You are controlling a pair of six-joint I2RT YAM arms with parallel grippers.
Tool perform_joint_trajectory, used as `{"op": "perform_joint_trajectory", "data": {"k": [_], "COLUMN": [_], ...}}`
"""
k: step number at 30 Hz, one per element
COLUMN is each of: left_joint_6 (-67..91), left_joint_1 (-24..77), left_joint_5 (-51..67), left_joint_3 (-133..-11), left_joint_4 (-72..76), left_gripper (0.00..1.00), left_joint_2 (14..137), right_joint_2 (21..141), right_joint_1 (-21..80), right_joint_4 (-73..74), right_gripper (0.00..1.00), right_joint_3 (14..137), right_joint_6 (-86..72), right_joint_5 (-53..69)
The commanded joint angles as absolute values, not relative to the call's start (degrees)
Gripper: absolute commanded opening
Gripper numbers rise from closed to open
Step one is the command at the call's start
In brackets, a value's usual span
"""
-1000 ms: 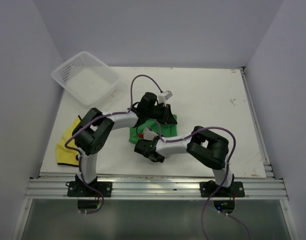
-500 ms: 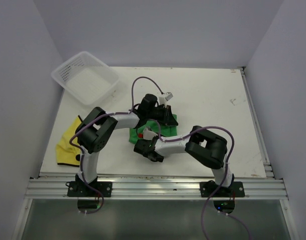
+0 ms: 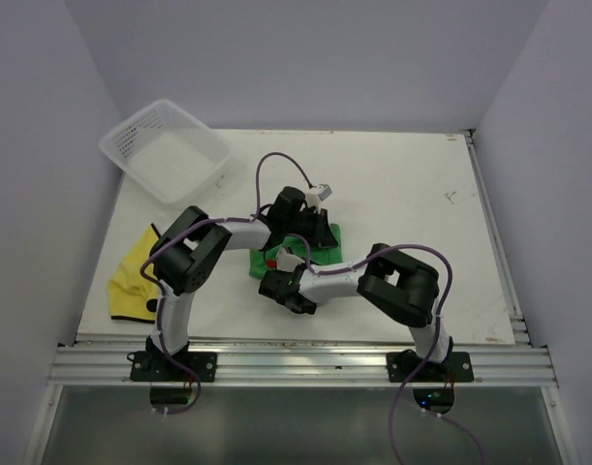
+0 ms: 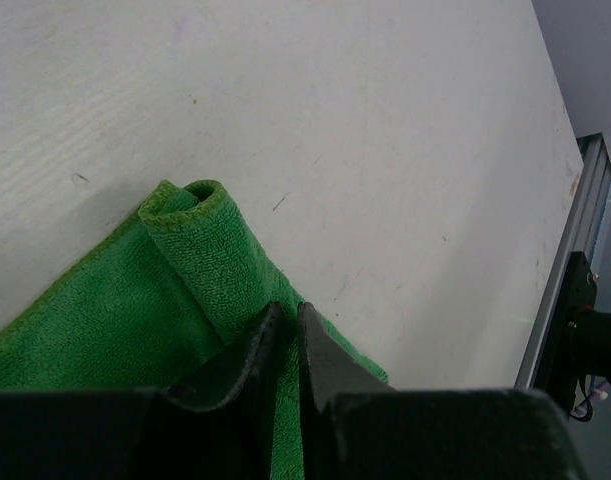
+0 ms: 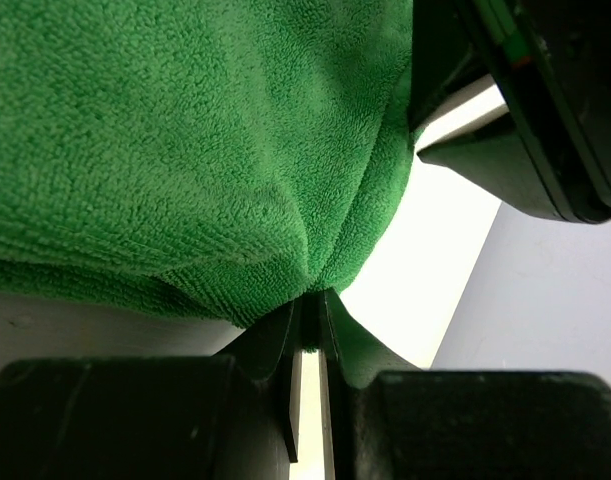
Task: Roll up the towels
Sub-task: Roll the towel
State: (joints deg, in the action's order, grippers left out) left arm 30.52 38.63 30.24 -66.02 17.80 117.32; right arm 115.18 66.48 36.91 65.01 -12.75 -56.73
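Note:
The green towel [image 3: 327, 254] lies mid-table, mostly hidden under both grippers. In the left wrist view its far edge is curled into a short roll [image 4: 200, 235]. My left gripper [image 4: 288, 318] is shut on that rolled edge, the green pile pinched between the tips. It sits over the towel's far side [image 3: 320, 232]. My right gripper [image 5: 310, 308] is shut on a bunched fold of the green towel [image 5: 185, 150] at its near right side [image 3: 276, 265]. The yellow towel [image 3: 131, 281], with a black face showing at its edge, lies crumpled at the table's left edge, away from both grippers.
A white mesh basket [image 3: 165, 150] stands at the far left corner. A metal rail [image 3: 296, 363] runs along the near edge, another down the right side [image 3: 494, 232]. The left gripper's black body [image 5: 530, 100] is close beside the right one.
The left gripper has shifted slightly toward the near side with the towel's edge. The green towel looks a little narrower. The right gripper has stayed put.

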Motion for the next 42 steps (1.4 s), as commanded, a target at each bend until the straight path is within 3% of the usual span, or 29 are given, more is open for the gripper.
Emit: {"op": "perform_joint_trajectory", "data": {"k": [1,8,12,22,30,42], "left_joint_6": [27.07,27.33,27.16,27.6,27.51,27.51], "left_joint_1": [38.23,38.23,38.23,38.14,38.23,38.23], "left_joint_5": [24.79,23.47,22.86,21.62,21.01,20.57], "left_joint_3": [-66.53,-66.36,-65.74,-63.55,-62.76,-61.43], "left_joint_4": [15.12,15.29,15.64,17.14,17.05,17.05], "left_gripper": [0.16,0.14,0.14,0.13,0.13,0.12], "left_joint_2": [119.09,119.97,120.23,119.45,118.57,116.89], "right_joint_2": [116.81,114.62,113.21,106.62,96.7,72.27], "right_joint_1": [65.92,66.0,66.0,66.01,66.8,62.06], "right_joint_4": [34.89,35.68,36.82,39.37,40.26,27.88], "right_gripper": [0.0,0.08,0.24,0.4,0.45,0.52], "right_joint_3": [66.0,65.48,65.83,65.66,60.92,49.24], "right_joint_6": [-16.52,-18.1,-19.77,-24.25,-29.43,-33.31], "right_joint_5": [-51.24,-51.24,-49.75,-49.4,-46.33,-34.29]}}
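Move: The right fingers already pinch the green towel's near right corner; its rolled right edge runs ahead from there, with its middle about 6 cm ahead and 2 cm left, and the towel's body is centred roughly 5 cm ahead and 11 cm left. The left fingertips are at that rolled edge, whose middle is some 2 cm below and 1 cm right of them; the far right corner is about 5 cm ahead and 2 cm right of the left hand, 3 cm lower. The right hand opens its fingers to about half, lets go of the near right corner and backs out low by about 5 cm towards its base, drifting right, then rises some 10 cm with a swing back left and rolls about 45 degrees, left side up. Meanwhile the left fingertips stay on the rolled right edge, settling about 1.5 cm lower and holding the towel down. ##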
